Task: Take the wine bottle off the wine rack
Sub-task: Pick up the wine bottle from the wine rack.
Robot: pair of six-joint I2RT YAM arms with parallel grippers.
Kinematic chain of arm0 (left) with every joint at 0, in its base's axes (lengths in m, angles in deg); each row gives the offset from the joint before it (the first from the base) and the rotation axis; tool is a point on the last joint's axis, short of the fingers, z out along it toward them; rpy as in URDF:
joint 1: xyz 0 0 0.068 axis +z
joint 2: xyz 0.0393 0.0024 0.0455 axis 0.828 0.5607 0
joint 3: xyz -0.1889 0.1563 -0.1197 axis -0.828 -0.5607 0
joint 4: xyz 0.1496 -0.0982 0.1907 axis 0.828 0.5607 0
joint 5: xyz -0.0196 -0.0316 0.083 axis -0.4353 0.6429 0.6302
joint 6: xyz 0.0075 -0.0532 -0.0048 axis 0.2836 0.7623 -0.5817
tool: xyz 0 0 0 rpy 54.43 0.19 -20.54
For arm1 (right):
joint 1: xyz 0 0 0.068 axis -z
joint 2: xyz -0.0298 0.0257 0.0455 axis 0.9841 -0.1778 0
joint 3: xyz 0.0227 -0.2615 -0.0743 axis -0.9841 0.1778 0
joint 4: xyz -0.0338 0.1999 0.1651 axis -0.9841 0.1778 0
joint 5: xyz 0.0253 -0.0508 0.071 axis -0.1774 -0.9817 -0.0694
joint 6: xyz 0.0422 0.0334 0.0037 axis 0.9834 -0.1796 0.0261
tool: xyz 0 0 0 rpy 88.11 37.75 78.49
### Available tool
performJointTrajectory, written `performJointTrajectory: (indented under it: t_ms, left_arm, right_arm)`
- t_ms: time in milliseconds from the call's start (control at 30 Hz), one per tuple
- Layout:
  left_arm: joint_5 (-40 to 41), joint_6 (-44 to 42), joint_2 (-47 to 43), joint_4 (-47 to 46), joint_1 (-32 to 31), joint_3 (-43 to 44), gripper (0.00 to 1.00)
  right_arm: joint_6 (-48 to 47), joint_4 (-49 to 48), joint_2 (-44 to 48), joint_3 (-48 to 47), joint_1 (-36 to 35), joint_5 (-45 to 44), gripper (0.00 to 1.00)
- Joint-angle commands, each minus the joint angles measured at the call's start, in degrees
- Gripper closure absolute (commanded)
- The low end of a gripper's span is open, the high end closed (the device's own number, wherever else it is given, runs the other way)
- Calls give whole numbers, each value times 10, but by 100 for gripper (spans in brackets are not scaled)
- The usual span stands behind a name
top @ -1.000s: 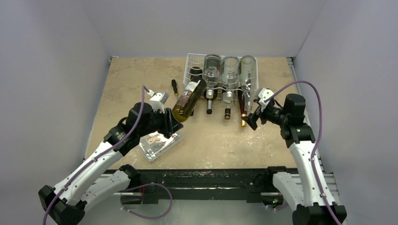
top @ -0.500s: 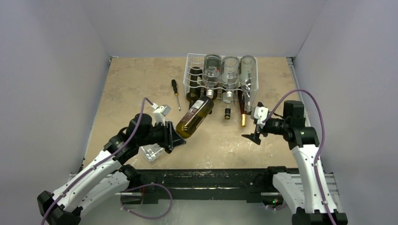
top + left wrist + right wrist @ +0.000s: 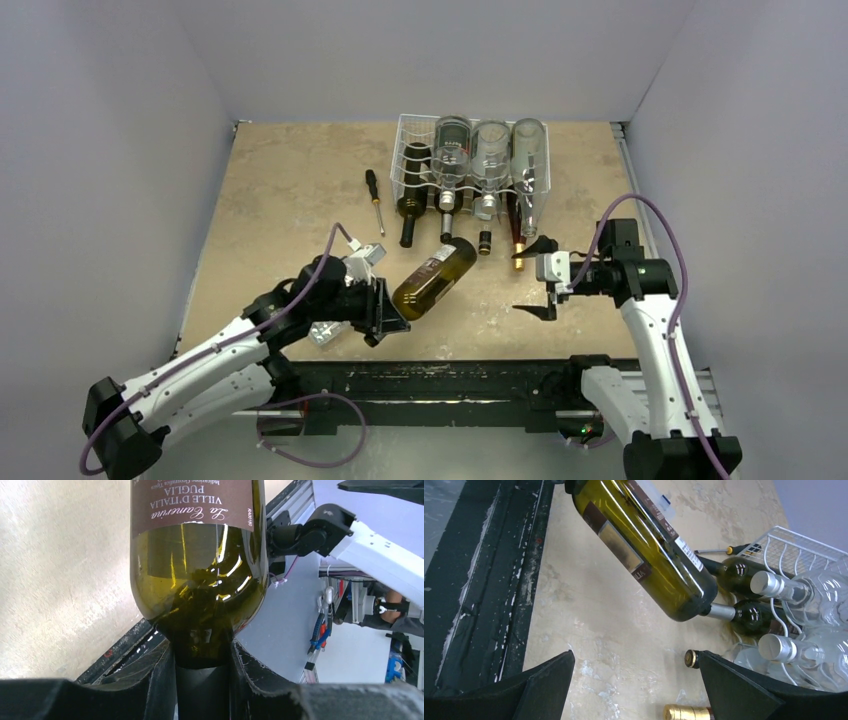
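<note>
The wine bottle [image 3: 435, 278] is olive green with a brown label. It hangs tilted above the table in front of the white wire wine rack [image 3: 410, 135], clear of it. My left gripper [image 3: 385, 312] is shut on its neck; in the left wrist view the dark neck sits between the fingers [image 3: 155, 680] of the gripper [image 3: 202, 680], with the bottle's body [image 3: 200, 570] above. My right gripper [image 3: 540, 280] stands open to the right of the bottle with nothing in it. In the right wrist view the gripper [image 3: 634, 660] faces the bottle [image 3: 644, 550] and the rack [image 3: 789, 542].
Several clear and dark bottles [image 3: 490, 150] lie in the rack, necks toward me. A red bottle with a gold cap [image 3: 517, 240] lies near my right gripper. A screwdriver [image 3: 373, 195] lies left of the rack. A clear plastic box [image 3: 322, 330] sits under my left arm.
My left arm has carried the bottle away from the rack, toward the near edge and to the right. My right gripper has drawn back toward the near edge, still open.
</note>
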Motion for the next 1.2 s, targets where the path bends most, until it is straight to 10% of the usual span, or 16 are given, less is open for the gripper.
performJointTrajectory:
  t_ms: [0, 267, 1167]
  left_arm:
    - [-9, 18, 11, -128, -23, 5, 100]
    - [-13, 52, 100, -200, -60, 9, 100]
    - [-53, 112, 291, -258, -114, 101, 100]
  right_arm:
    - [-158, 101, -20, -27, 2, 41, 1]
    - [-249, 155, -66, -39, -16, 51, 1]
    - [38, -236, -133, 76, -315, -249, 1]
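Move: The left hand already grips the wine bottle by its neck; the open right hand, where the bottle is headed, is about 24 cm to its right, 7 cm ahead and 5 cm higher. From the right hand the bottle's middle is some 16 cm left, level front to back and 2 cm below. The wine rack's middle lies 24 cm ahead of the right hand, 7 cm left, 12 cm below; the clear box lies 15 cm left of the left hand, 1 cm ahead, 15 cm below. Left hand carries the gripped bottle 8 cm right and down; open right hand sinks 8 cm, reaching left towards it. ##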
